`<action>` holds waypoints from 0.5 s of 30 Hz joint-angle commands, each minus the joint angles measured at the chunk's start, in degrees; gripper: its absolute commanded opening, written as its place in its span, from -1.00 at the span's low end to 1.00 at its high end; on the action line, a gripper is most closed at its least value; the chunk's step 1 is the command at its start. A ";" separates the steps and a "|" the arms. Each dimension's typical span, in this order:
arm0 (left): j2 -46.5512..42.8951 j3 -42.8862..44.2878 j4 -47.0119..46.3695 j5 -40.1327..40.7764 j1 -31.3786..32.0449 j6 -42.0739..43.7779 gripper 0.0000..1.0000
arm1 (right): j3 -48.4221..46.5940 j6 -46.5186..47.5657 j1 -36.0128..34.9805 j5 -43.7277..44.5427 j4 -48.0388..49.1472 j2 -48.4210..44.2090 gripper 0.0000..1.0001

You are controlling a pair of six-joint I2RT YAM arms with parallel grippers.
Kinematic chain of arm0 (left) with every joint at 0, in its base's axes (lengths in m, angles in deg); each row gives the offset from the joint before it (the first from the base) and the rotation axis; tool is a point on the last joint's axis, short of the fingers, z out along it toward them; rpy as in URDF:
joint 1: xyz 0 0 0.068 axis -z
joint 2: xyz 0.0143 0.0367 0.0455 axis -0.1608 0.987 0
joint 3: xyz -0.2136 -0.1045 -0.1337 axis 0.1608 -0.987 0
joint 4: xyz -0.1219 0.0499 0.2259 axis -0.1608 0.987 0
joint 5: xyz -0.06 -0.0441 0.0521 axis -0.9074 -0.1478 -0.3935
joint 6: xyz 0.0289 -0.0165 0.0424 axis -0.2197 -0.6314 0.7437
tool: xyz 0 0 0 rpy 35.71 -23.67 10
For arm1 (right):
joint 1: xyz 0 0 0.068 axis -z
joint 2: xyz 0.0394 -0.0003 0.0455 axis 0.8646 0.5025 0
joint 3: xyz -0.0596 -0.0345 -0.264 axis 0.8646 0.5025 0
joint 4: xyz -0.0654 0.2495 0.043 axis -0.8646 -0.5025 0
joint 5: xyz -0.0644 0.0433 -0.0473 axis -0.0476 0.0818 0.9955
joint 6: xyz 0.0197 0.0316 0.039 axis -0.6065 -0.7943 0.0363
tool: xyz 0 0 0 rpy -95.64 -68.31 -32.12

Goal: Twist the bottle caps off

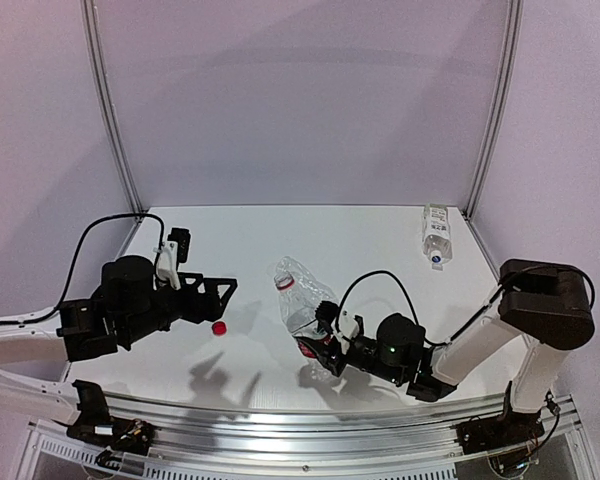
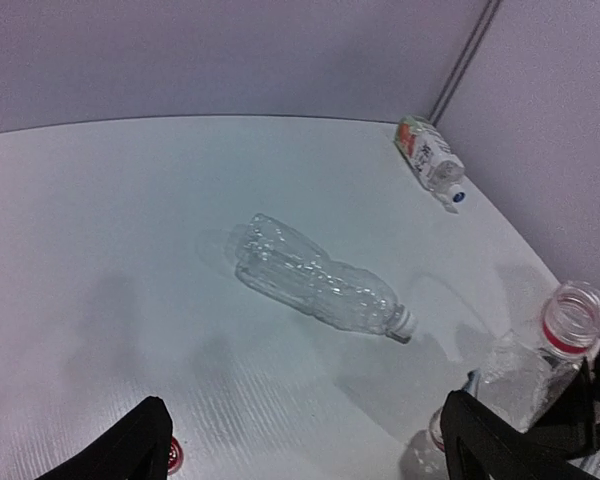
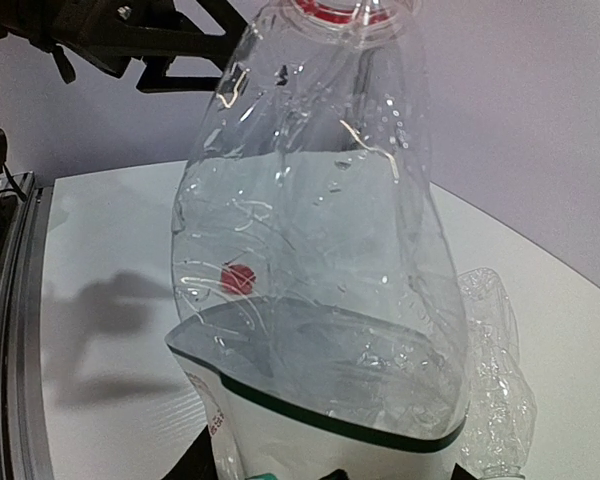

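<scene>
My right gripper (image 1: 325,350) is shut on the lower body of a clear bottle (image 3: 310,220) and holds it tilted off the table. The bottle has a white label edged in dark green and a red ring at its open neck (image 1: 285,283). A red cap (image 1: 219,327) lies loose on the table. Just above it my left gripper (image 1: 223,292) is open and empty, and the left wrist view shows that cap (image 2: 173,456) beside its left finger. A slim ribbed bottle (image 2: 315,275) lies on its side, white cap (image 2: 404,322) on. A labelled bottle (image 1: 435,233) lies at the back right, capped (image 1: 437,264).
Metal frame posts (image 1: 492,110) rise at the back corners in front of the pale walls. A rail (image 1: 310,425) runs along the near table edge by the arm bases. The ribbed bottle (image 3: 495,380) lies close behind the held one.
</scene>
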 commanded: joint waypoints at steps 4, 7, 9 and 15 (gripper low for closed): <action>-3.60 1.88 1.50 -10.35 4.65 5.81 0.84 | 0.87 -1.28 0.47 -2.55 1.62 -1.14 -0.10; -2.82 3.67 1.43 -11.99 7.17 7.21 0.85 | 0.87 -1.29 0.51 -3.12 1.61 -1.16 -0.10; -1.88 4.99 1.39 -12.44 8.46 7.70 0.85 | 0.92 -1.29 0.51 -3.36 1.60 -1.17 -0.10; 2.38 7.58 -1.30 -13.91 9.49 6.82 0.85 | 1.21 -1.22 0.51 -5.14 1.96 -1.39 -0.10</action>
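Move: The uncapped bottle, held up in the right gripper, lies about 18 cm to the left hand's right, roughly 5 cm nearer the base and 5 cm lower. From the left hand, the red cap is on the table some 4 cm ahead, 4 cm left and 19 cm below; the lying clear bottle is about 14 cm ahead, 20 cm right and 18 cm below. From the right hand, the held bottle's middle is about 1 cm ahead, 2 cm left and 3 cm up. The right gripper keeps its grip on the lower part of the uncapped bottle, nearly still, while the empty left hand closes in without touching it. The left hand swings right and back, some 6 cm each way, rising about 4 cm, slowing towards the end; its wrist turns roughly 20 degrees clockwise towards the bottle, and its fingers stay wide open. ##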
